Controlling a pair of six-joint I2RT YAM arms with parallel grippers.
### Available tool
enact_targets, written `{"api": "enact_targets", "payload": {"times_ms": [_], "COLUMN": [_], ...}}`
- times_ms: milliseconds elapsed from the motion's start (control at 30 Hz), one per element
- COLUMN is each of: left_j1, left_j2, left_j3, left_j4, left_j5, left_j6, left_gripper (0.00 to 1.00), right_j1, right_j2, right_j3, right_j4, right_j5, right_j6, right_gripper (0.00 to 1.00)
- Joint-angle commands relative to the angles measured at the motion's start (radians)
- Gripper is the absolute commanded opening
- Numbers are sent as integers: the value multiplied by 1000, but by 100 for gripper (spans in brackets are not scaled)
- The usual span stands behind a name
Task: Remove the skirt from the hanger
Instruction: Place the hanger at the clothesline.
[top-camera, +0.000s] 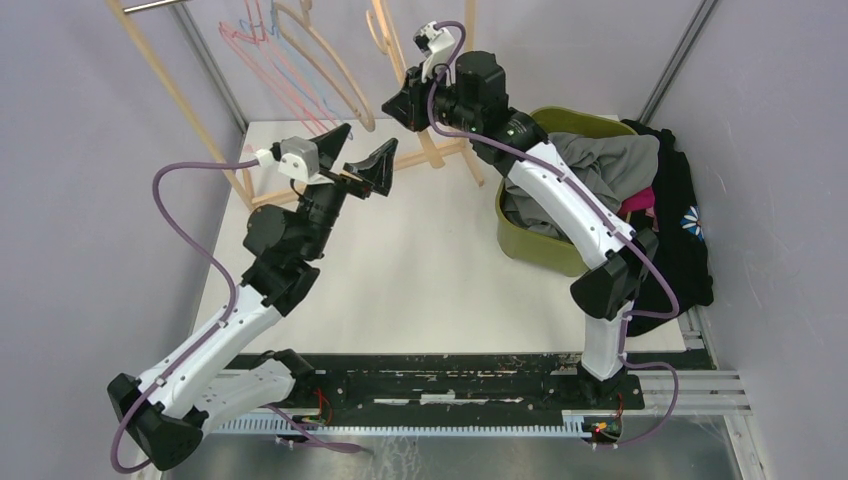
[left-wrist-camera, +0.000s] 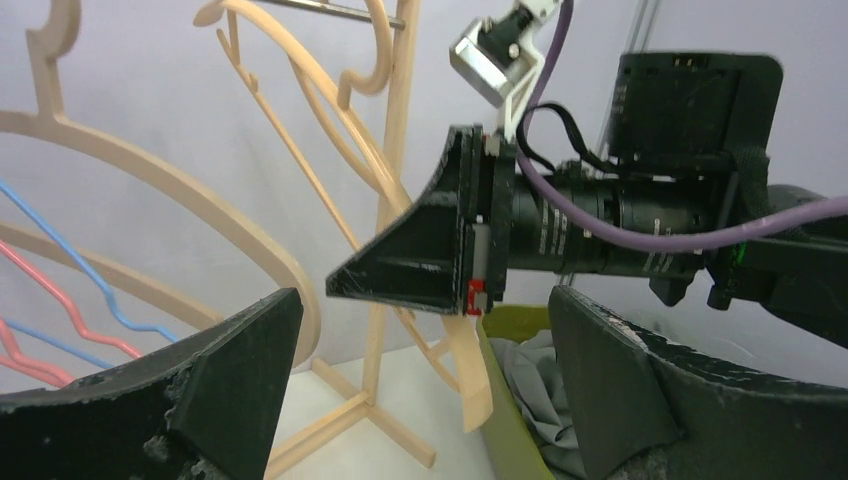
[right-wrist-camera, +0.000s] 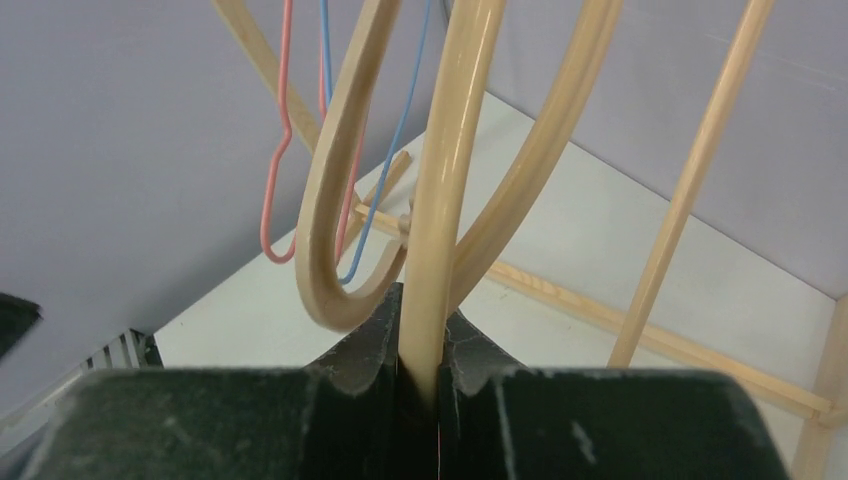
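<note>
My right gripper (top-camera: 400, 105) (right-wrist-camera: 425, 330) is shut on the arm of a bare wooden hanger (right-wrist-camera: 447, 180) (top-camera: 352, 95) that hangs from the rack. In the left wrist view this arm's lower end (left-wrist-camera: 472, 375) sticks out under the right gripper (left-wrist-camera: 400, 270). My left gripper (top-camera: 358, 152) (left-wrist-camera: 425, 300) stands wide open just left of it, fingers apart on both sides and touching nothing. A grey garment (top-camera: 600, 160) (left-wrist-camera: 535, 385) lies in the green basket (top-camera: 520, 250). I cannot tell whether it is the skirt. No cloth is on the held hanger.
The wooden rack (top-camera: 420, 140) stands at the back of the white table, carrying more wooden hangers (right-wrist-camera: 330, 200) and red and blue wire hangers (top-camera: 275, 70). Dark clothes with a flower print (top-camera: 685, 230) drape over the basket's right side. Grey walls close in on both sides.
</note>
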Motion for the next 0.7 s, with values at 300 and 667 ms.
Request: {"api": "enact_targets", "payload": {"times_ms": [300, 667], "left_j1": [-91, -111], "left_j2": [179, 275], "left_j3": [40, 70], "left_j4": [46, 55], "left_j5": [-17, -189], "left_j6": [-7, 59], "left_gripper": [99, 99], "right_j1": [-3, -15], "right_j2": [43, 6], "right_j3": [163, 131], "right_j4": [324, 414], "right_j5": [32, -42], "right_j6": [179, 311], "right_gripper": [1, 1]}}
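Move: Gripped in the right hand, the wooden hanger has its free lower end about 9 cm ahead of the open left hand, 13 cm to its right and 12 cm below. The end of a wooden hanger already hanging is roughly 9 cm ahead of the left hand, 2 cm to its left, near its height. From the right hand the clothesline rail lies some 30 cm above, 8 cm ahead and 8 cm left; the green bin is about 34 cm right, 3 cm back, 32 cm below. Sweeping down about 8 cm and right as far, with some 4 cm of forward travel, the left hand heads for the lower end of the held hanger, fingers wide open and tipping some 10 degrees lower, clear of the hanging one. The right hand keeps its pinch on the hanger and eases up about 3 cm towards the rail, drifting slightly left while rolling some 15 degrees. ##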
